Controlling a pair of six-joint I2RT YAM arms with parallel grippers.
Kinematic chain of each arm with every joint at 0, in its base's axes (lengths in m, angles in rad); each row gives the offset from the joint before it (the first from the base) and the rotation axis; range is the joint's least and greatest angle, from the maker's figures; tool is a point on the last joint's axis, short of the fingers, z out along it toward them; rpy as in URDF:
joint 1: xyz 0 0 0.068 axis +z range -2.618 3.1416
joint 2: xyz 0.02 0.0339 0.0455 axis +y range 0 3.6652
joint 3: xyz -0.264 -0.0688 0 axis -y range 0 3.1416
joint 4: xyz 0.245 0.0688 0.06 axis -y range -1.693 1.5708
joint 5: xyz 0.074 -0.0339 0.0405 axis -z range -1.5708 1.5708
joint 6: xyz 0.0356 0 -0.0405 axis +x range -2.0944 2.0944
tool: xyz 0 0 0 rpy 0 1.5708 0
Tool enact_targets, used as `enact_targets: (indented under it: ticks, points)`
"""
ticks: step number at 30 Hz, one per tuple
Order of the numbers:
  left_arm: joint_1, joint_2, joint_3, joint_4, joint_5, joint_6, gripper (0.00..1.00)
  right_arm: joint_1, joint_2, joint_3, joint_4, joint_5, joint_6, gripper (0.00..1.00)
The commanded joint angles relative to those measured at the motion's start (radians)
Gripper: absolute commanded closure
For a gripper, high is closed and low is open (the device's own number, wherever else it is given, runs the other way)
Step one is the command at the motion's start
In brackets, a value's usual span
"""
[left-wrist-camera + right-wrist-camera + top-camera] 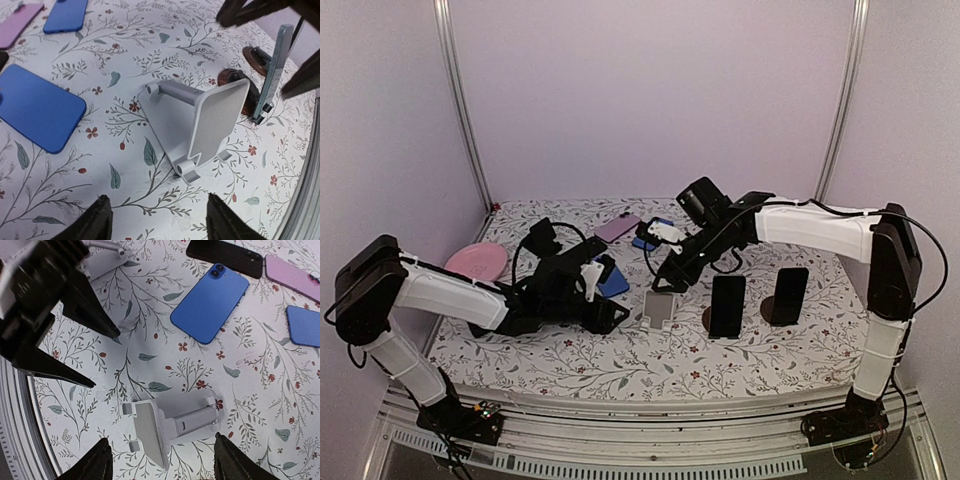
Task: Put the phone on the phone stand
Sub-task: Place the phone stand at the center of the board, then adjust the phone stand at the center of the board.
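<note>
An empty white phone stand [660,308] [200,125] [170,422] sits on the floral table between both arms. A blue phone [616,282] [37,112] [210,302] lies flat just left of it. My left gripper [612,292] [162,220] is open above the table, short of the stand's foot, with nothing between its fingers. My right gripper [670,278] [165,460] is open too and hovers over the stand, its fingertips either side of the stand's top without touching it.
Other flat phones: pink [617,227] [292,272], another blue [650,232] [302,325], black [225,257]. Two dark phones [727,305] [788,295] stand on round stands to the right. A pink plate [478,262] lies at the left. The left arm's fingers [65,305] show at the top left of the right wrist view.
</note>
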Motion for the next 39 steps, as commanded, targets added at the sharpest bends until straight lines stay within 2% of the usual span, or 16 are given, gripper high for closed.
enact_targets:
  ticks: [1,4,7,13,24,39]
  points:
    - [-0.009,0.069,0.011,0.015,-0.053,-0.024,0.42,0.018,-0.154,-0.002,0.093,0.119,0.079,0.27]
    - [-0.009,0.124,0.045,0.004,-0.083,-0.03,0.49,0.04,-0.218,-0.014,0.13,0.185,0.13,0.18]
    - [-0.015,0.189,0.095,-0.015,-0.086,-0.024,0.6,0.063,-0.278,-0.028,0.16,0.239,0.184,0.13]
    - [-0.044,0.276,0.215,-0.116,-0.144,-0.01,0.67,0.072,-0.428,-0.066,0.214,0.349,0.344,0.04]
    - [-0.081,0.351,0.314,-0.245,-0.196,-0.054,0.74,0.072,-0.643,-0.141,0.262,0.368,0.455,0.01]
    - [-0.147,0.364,0.352,-0.265,-0.173,-0.039,0.75,0.072,-0.676,-0.158,0.25,0.395,0.456,0.0]
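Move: The phone stand, just set down, is about 9 cm to the right of my left hand, 3 cm farther out and its middle some 4 cm lower. The blue phone lies flat roughly 13 cm ahead of that hand and 4 cm to its left; the upright black phone stands 15 cm to the right of the stand, level with it. My right hand hangs over the stand, whose middle is about 8 cm below and 1 cm to the left, neither ahead nor back. My left hand sinks some 7 cm beside the stand, edging out first, then sliding about 5 cm right towards the base's left side while easing back, fingers closing from well open to a quarter open, wrist rolling 15 degrees. Already open, my right hand rises some 27 cm off the stand, drifting right and slightly back, spreading its fingers fully and swinging them up and clockwise. ##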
